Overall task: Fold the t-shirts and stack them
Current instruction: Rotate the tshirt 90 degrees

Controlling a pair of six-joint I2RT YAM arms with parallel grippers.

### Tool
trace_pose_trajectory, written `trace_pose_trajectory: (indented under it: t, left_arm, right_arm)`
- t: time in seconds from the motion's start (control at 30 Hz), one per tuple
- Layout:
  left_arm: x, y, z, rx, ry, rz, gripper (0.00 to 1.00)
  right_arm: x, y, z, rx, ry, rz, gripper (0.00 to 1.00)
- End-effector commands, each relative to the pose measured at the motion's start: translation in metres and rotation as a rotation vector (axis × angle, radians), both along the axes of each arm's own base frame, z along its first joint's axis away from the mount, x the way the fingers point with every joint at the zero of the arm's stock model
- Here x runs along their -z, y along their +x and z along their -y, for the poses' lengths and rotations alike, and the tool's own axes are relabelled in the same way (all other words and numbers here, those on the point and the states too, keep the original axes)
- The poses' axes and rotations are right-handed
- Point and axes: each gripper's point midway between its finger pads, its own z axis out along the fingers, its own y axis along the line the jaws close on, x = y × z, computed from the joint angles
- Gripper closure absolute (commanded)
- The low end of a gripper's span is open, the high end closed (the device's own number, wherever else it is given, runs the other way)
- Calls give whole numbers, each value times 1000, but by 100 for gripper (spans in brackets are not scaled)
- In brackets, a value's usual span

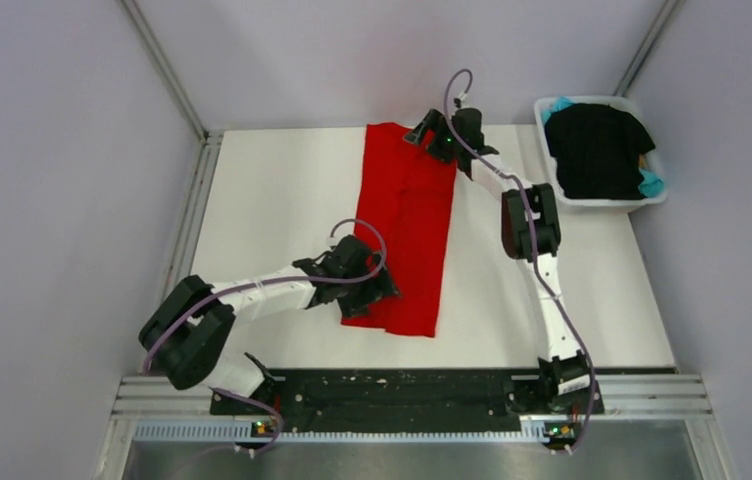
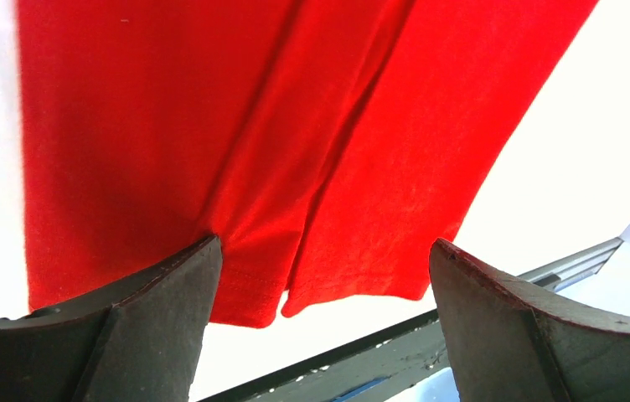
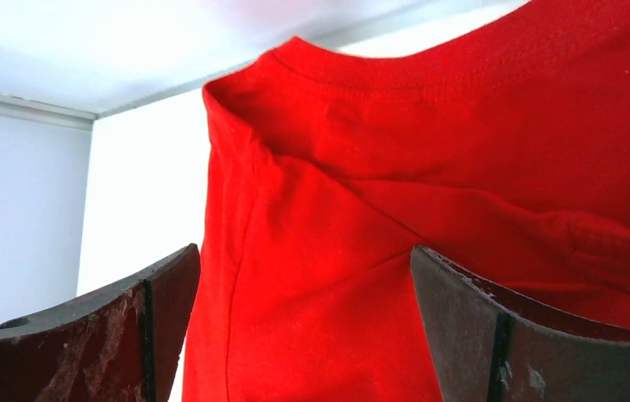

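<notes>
The bright red t-shirt (image 1: 407, 220) lies on the white table (image 1: 272, 190), folded lengthwise into a long strip from the back edge toward the front. My left gripper (image 1: 374, 298) stands open over the near left hem; in the left wrist view the hem (image 2: 245, 293) shows between its spread fingers (image 2: 169, 327), nothing held. My right gripper (image 1: 424, 132) hovers open at the far collar end; the collar (image 3: 429, 75) and shoulder fold lie just past its fingers (image 3: 152, 318). A black t-shirt (image 1: 597, 150) fills the white tub (image 1: 607, 203), with a teal t-shirt (image 1: 652, 183) peeking out beneath it.
The tub stands at the back right corner of the table. Grey walls close in the left, back and right sides. A black rail (image 1: 402, 390) with both arm bases runs along the near edge. White tabletop shows on either side of the red strip.
</notes>
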Motion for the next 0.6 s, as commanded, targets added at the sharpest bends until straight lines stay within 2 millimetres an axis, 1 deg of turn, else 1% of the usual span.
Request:
trace_pose_trajectory:
  t: [0.0,0.07,0.13,0.2,0.27,0.33,0.4,0.43,0.53,0.57]
  left_arm:
    - [-3,1,25,81,0,20,2]
    - [-13,0,32,117,15,53,2]
    - [-25,-2,35,148,36,101,2]
    - [-39,-6,39,192,55,178,1]
    - [-55,-11,47,261,44,250,1]
    - [-66,-17,46,300,53,297,1]
    - [-70,-15,31,268,98,325,1]
    - [-70,-13,19,235,136,337,1]
    - [-71,-4,-25,91,270,370,1]
    - [-73,-2,-39,44,299,376,1]
  right_arm:
    - [83,-22,-39,-79,-41,-172,5]
    - [62,-10,-48,-96,-22,-121,5]
    - [44,-7,-49,-111,-39,-81,5]
    - [28,-10,-45,-121,-94,-44,4]
    - [10,-13,-37,-123,-151,-9,3]
    - [-13,-15,-32,-133,-192,31,1]
    - [-41,-19,-32,-175,-228,89,1]
    - [-56,-21,-29,-184,-252,112,1]
    - [-91,-30,-13,-176,-344,153,1]
    - [-111,-36,-7,-166,-366,178,1]
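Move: The t-shirt, folded to a long strip, lies under both open grippers. From the left hand its middle is about 21 cm ahead and 4 cm to the right, just below fingertip height, and its near end some 7 cm back and 2 cm right. From the right hand the t-shirt's middle is roughly 22 cm back and 5 cm left, its far end about 7 cm ahead and 4 cm left. The laundry bin stands some 40 cm to the right, 2 cm back. Sweep the left gripper about 4 cm to the right with its open fingertips on the t-shirt's near part, easing back a little, then lift it some 6 cm clear, tipping the fingers up and turning clockwise. Meanwhile nudge the right gripper forward and left over the far end, then draw it back about 3 cm, staying low, rolling its left side down. Keep both grippers open. ##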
